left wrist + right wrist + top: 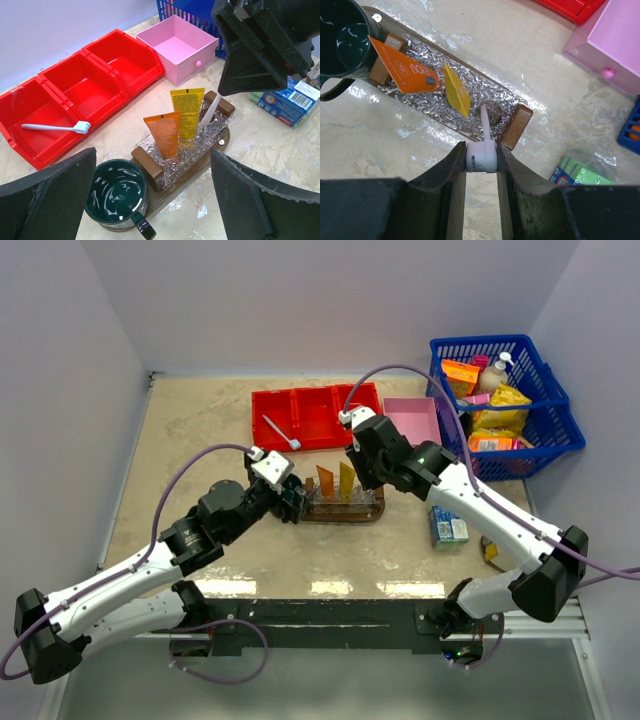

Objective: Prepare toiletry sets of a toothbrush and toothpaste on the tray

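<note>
The dark brown oval tray (372, 512) carries a clear textured holder (196, 146). A deep orange toothpaste tube (164, 134) and a yellower one (187, 112) stand upright in it. My right gripper (481, 157) is shut on the head of a white toothbrush (482, 152), whose handle reaches down into a round hole at the holder's right end. A second toothbrush (55, 127) lies in the red bin's left compartment. My left gripper (154, 152) is open and empty over the tray's left end, above a dark green mug (116, 192).
The red three-compartment bin (325, 430) and a pink box (412, 420) stand behind the tray. A blue basket (548, 405) of goods is at the back right. A green and blue packet (449, 525) lies to the right of the tray.
</note>
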`<state>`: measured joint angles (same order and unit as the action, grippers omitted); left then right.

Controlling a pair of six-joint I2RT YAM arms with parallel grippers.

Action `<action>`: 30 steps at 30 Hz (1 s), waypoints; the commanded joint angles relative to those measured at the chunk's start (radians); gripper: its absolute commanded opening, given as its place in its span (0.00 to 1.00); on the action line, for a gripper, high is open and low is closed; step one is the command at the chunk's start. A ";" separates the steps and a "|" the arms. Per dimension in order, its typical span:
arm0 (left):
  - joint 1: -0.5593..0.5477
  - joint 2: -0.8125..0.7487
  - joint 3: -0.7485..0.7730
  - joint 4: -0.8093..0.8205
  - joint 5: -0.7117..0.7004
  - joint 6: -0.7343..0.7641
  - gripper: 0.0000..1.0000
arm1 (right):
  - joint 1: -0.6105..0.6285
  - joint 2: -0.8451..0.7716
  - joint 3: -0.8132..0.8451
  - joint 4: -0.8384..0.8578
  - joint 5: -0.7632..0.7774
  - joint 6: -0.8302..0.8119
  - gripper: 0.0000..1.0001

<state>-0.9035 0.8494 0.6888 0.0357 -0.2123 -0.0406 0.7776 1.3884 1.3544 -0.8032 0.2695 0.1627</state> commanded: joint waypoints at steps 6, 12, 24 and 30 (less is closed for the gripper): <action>0.002 0.000 0.023 0.032 0.008 0.008 1.00 | -0.005 -0.040 -0.006 0.022 0.005 0.024 0.39; 0.002 0.002 0.023 0.032 0.008 0.008 1.00 | -0.003 -0.040 -0.006 0.024 0.005 0.021 0.50; 0.002 0.007 0.023 0.032 0.011 0.007 1.00 | -0.005 -0.065 0.003 0.019 0.010 0.028 0.70; 0.005 0.019 0.026 0.033 -0.021 -0.002 1.00 | -0.008 -0.081 0.035 0.024 -0.009 0.031 0.76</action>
<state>-0.9035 0.8566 0.6888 0.0357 -0.2131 -0.0410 0.7776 1.3464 1.3460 -0.7998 0.2680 0.1802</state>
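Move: My right hand still pinches the white toothbrush by its head, its foot already standing in the clear rack's free slot. That slot is about 2 cm ahead, 1 cm left and some 14 cm below. Its neighbours: the yellow tube about 4 cm left of the slot, the orange tube 8 cm left of it, and the rack's wooden end block 3 cm right of it. From my left hand the slot lies roughly 6 cm ahead, 14 cm right and 18 cm down. I let go of the toothbrush: my right hand stays almost in place over the slot while the fingers open from their narrow pinch to about three-quarters, coming free of both sides of the head. Then I begin to ease upward, about 1 cm, with the wrist held steady and the opened fingers still either side of the brush. ##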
